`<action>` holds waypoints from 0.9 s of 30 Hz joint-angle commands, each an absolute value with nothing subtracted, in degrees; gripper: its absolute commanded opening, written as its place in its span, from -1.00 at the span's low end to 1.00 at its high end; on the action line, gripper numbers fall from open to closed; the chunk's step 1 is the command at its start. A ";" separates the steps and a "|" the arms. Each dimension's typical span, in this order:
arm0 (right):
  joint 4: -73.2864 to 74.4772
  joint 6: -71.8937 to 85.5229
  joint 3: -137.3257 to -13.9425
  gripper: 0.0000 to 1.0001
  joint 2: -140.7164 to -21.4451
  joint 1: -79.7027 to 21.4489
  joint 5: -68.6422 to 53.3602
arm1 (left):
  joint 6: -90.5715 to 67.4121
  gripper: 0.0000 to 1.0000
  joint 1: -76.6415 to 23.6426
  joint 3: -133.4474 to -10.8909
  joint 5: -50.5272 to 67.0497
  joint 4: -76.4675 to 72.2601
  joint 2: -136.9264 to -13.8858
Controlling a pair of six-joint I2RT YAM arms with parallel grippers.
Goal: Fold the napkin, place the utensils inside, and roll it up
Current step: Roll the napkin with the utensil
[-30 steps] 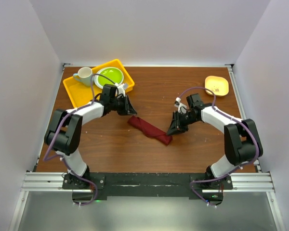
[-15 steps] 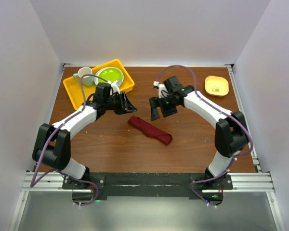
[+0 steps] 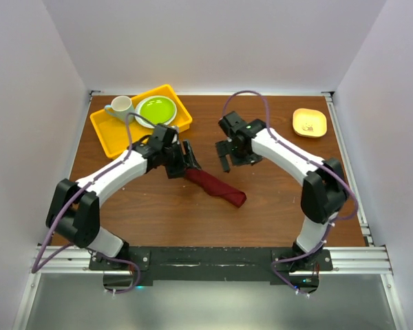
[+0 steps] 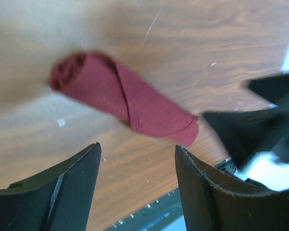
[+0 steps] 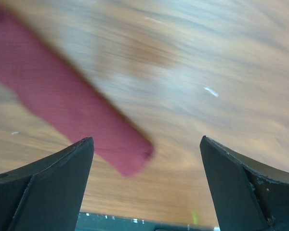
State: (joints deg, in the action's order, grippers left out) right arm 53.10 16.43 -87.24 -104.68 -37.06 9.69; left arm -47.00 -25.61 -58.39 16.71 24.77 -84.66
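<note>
The dark red napkin lies rolled into a tight bundle slanting across the middle of the brown table. No utensils show in any view. My left gripper hovers open just over the roll's far left end. In the left wrist view the napkin lies beyond the left gripper, with nothing between the fingers. My right gripper hangs open, apart from the roll on its far side. The right wrist view shows the napkin blurred at the left, outside the wide-open right gripper.
A yellow tray at the back left holds a green plate and a pale mug. A small yellow dish sits at the back right. The right arm's gripper shows blurred at the right of the left wrist view.
Both grippers have opened. The right gripper left the roll's near right end and swung to the far side. The left gripper rose and moved toward the roll's far left end.
</note>
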 commanded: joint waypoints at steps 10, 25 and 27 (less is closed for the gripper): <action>65.65 27.16 -75.59 0.94 -68.31 -26.89 15.12 | -84.80 0.81 -42.62 -94.07 0.62 64.40 -109.57; 66.45 21.63 -68.64 0.93 -60.38 -26.72 12.39 | -102.47 0.87 -45.09 -98.53 0.27 70.23 -117.42; 66.45 21.01 -69.08 0.93 -60.64 -26.81 12.13 | -104.05 0.86 -45.18 -98.44 0.18 68.91 -117.60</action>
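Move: The rolled napkin's middle lies about 10 cm to the right of my left hand, some 3 cm nearer my base and roughly 7 cm below. Of the neighbours, the yellow tray is about 17 cm ahead of that hand and 13 cm to its left, and the green plate about 21 cm ahead and 8 cm left. From my right hand the napkin's middle is roughly 6 cm back, 5 cm left and 5 cm down. I swing my left hand about 9 cm to the right over the napkin, then lower it about 5 cm while easing back some 4 cm, tipping the wrist until the fingers point straight down, turning it counter-clockwise and spreading them wider. My right hand, still open, clears out of the way: right, back and up, some 20 cm in all, sinking a little at the end. ##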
